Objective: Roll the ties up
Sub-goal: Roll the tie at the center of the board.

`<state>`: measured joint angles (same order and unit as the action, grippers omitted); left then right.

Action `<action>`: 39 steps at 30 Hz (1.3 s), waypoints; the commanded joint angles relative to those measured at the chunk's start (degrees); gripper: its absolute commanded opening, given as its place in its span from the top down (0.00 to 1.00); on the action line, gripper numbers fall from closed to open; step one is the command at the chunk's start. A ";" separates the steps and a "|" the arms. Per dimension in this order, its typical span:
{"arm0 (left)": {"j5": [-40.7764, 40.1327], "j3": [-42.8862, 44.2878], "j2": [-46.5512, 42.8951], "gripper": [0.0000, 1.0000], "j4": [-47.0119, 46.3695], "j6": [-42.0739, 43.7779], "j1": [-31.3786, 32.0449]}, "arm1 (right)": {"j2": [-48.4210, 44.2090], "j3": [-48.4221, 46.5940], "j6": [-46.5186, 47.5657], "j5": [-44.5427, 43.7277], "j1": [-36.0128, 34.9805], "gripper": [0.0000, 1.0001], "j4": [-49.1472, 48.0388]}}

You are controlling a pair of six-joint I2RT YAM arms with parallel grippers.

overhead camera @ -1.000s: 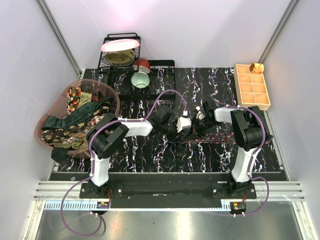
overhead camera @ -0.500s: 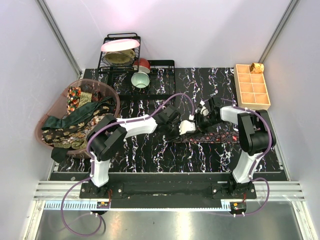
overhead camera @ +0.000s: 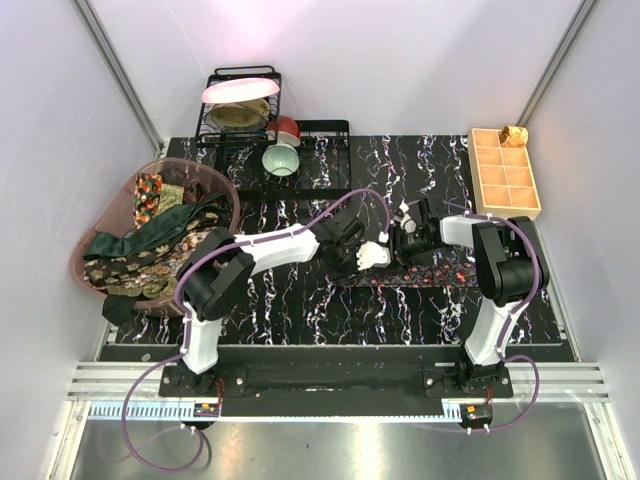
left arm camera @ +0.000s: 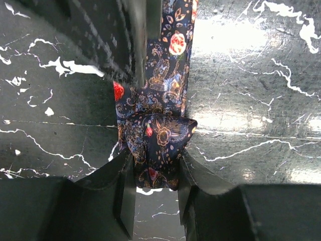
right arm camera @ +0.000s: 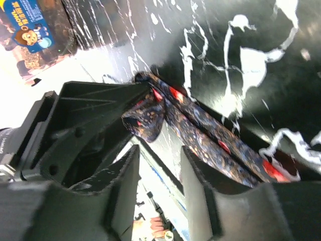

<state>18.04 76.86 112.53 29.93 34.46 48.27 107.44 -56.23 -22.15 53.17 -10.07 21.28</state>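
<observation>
A dark tie point(overhead camera: 445, 273) with red dots and a gold pattern lies along the black marbled mat, right of centre. Its left end is wound into a small roll point(left arm camera: 156, 138). My left gripper point(left arm camera: 155, 159) is shut on that roll, one finger pressing each side, and shows mid-mat in the top view point(overhead camera: 374, 255). My right gripper point(right arm camera: 158, 153) is open with nothing between its fingers; the roll point(right arm camera: 145, 118) lies just beyond its fingertips. In the top view the right gripper point(overhead camera: 402, 240) faces the left one closely. The tie's strip point(right arm camera: 220, 143) runs past its right finger.
A pink basket point(overhead camera: 200, 168) at the left holds several more ties point(overhead camera: 150, 240). A black dish rack point(overhead camera: 215, 120) with a plate and bowls point(overhead camera: 282, 160) stands at the back. A tan gridded tray point(overhead camera: 505, 172) sits at the back right.
My right gripper has gone from shut to open. The left gripper, still holding the roll, has moved slightly to the left.
</observation>
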 commanded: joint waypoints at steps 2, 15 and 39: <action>-1.78 -0.04 1.90 0.71 3.82 -0.09 0.07 | 0.75 -1.43 -2.02 -1.81 -0.31 0.62 -4.14; -0.47 -4.96 -3.54 0.68 -3.04 -2.99 -0.46 | 9.89 -8.46 3.16 -14.49 -0.48 0.86 7.63; -2.38 -3.47 -1.62 0.66 -7.53 -7.13 -2.48 | 8.93 -7.23 5.98 -17.13 -0.48 0.89 9.66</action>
<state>18.81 71.37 108.62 21.76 27.07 45.80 115.96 -64.49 -19.44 45.65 -10.46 28.58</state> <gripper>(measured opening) 0.350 0.099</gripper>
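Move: From the right gripper, the flat stretch of tie to be pinned lies almost straight below, about 4 cm down, and the strip runs on to the right from there. The rolled end sits about 7 cm to the right gripper's left, a centimetre back and some 3 cm lower. The left gripper already has that roll between its fingers; for it, the stretch to be pinned is about 7 cm to the right, roughly level fore and aft, and a little lower. Drop the right gripper about 3.5 cm and ease it forward a little, closing its open fingers onto the flat tie just right of the roll; then stay there. Keep the left fingers shut on the roll, and once the right is down, raise it about 2 cm with a small forward shift and a slight turn counter-clockwise, then sink halfway back. ##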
